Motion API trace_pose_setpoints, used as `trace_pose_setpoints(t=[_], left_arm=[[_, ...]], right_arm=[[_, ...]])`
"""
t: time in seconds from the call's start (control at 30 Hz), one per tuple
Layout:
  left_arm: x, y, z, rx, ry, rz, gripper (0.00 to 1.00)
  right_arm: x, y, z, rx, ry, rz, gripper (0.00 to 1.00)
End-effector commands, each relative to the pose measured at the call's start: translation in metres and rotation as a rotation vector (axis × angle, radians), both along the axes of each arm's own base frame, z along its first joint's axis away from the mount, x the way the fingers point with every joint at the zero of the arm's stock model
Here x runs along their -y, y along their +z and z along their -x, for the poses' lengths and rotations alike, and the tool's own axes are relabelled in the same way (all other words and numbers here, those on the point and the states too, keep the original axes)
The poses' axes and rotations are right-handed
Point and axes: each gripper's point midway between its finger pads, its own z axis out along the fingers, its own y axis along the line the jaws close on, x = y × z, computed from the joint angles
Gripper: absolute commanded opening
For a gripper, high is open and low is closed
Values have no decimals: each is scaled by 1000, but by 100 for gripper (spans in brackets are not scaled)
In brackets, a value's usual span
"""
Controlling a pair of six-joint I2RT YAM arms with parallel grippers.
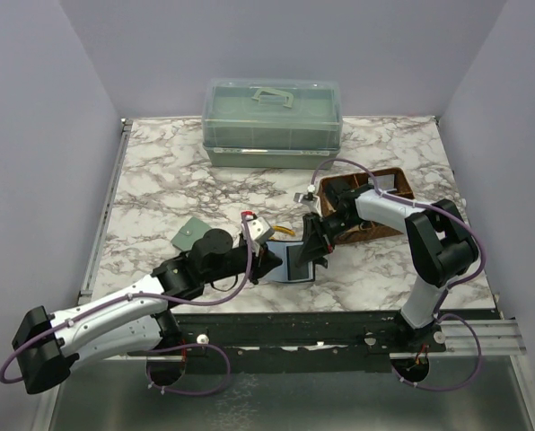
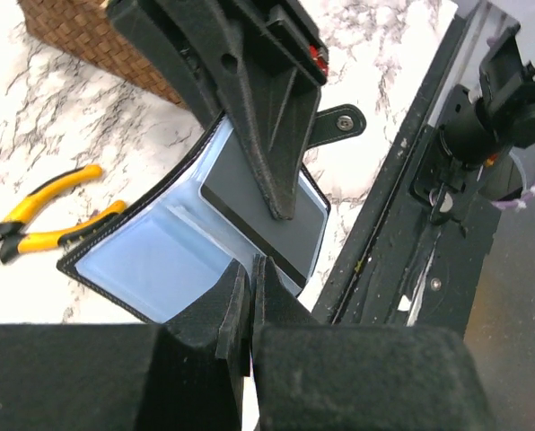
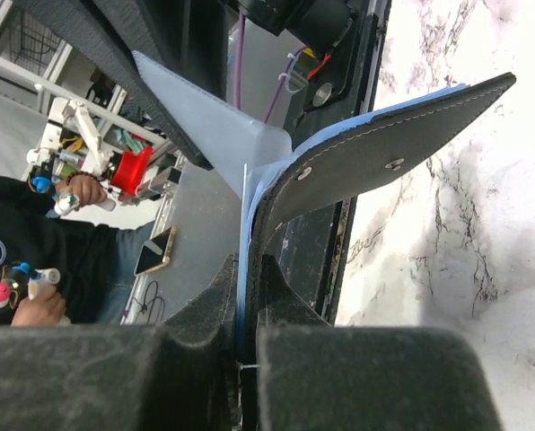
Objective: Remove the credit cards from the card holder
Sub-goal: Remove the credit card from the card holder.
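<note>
The black card holder [image 1: 296, 264] is held open in the air near the front edge, its blue-grey lining [image 2: 151, 256] facing up. A dark grey credit card [image 2: 299, 242] sits in its right pocket, partly under a right finger. My left gripper [image 2: 252, 265] is shut on a thin translucent inner sleeve at the holder's near edge; in the top view it [image 1: 269, 260] is at the holder's left side. My right gripper [image 3: 249, 265] is shut on the opposite edge, pinching the lining and black cover [image 3: 384, 162]; from above it [image 1: 314, 256] is at the holder's right.
A wicker basket [image 1: 375, 202] stands behind the right arm. Yellow-handled pliers [image 2: 43, 220] lie behind the holder. A sage-green wallet [image 1: 192, 235] lies by the left arm. A lidded green box [image 1: 272, 121] is at the back. The black front rail [image 2: 402, 224] runs close by.
</note>
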Motion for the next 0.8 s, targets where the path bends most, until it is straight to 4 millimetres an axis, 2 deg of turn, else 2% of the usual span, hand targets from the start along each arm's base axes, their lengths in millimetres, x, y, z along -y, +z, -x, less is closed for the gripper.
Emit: trace_pose_setpoints(t=[0.0, 0.07, 0.17, 0.27, 0.37, 0.5, 0.6, 0.77], left_arm=[[-13, -8, -3, -84, 125, 48, 6], [-21, -11, -4, -131, 192, 88, 10], [-36, -13, -9, -209, 322, 174, 34], [-52, -14, -10, -284, 430, 257, 47], [-66, -2, -10, -325, 495, 359, 62], [-79, 26, -5, -389, 532, 533, 86], [-77, 39, -3, -440, 510, 647, 91], [-51, 34, 0, -488, 422, 660, 91]], right_arm=[[-3, 6, -9, 35, -9, -23, 0], [-2, 3, -11, 53, -12, -11, 0], [-2, 0, -12, 75, -14, 8, 0], [-1, -4, -13, 92, -18, 27, 0], [-1, -11, -16, 104, -32, 62, 0], [-1, -18, -20, 102, -52, 102, 0], [-2, -20, -21, 90, -53, 109, 0], [-2, -22, -21, 75, -51, 111, 0]])
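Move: The open card holder is between the hands, its middle about 3 cm right of the left hand, 1 cm farther out and 2 cm lower; from the right hand it is about 3 cm left and level. The pliers lie some 8 cm ahead of the left hand, 8 cm lower; the green notebook 8 cm ahead and 22 cm left. The brown basket's middle is 13 cm ahead and 18 cm right of the right hand. The card holder's clear sleeve, still pinched and pulled up by the left fingers, is let go as they open almost fully. The left hand backs away about 7 cm to the left, dipping slightly before rising to end some 4 cm higher, its wrist rolling and turning counter-clockwise. The right fingers keep their pinch on the holder's right leaf, easing it down about 2 cm and slightly forward. ##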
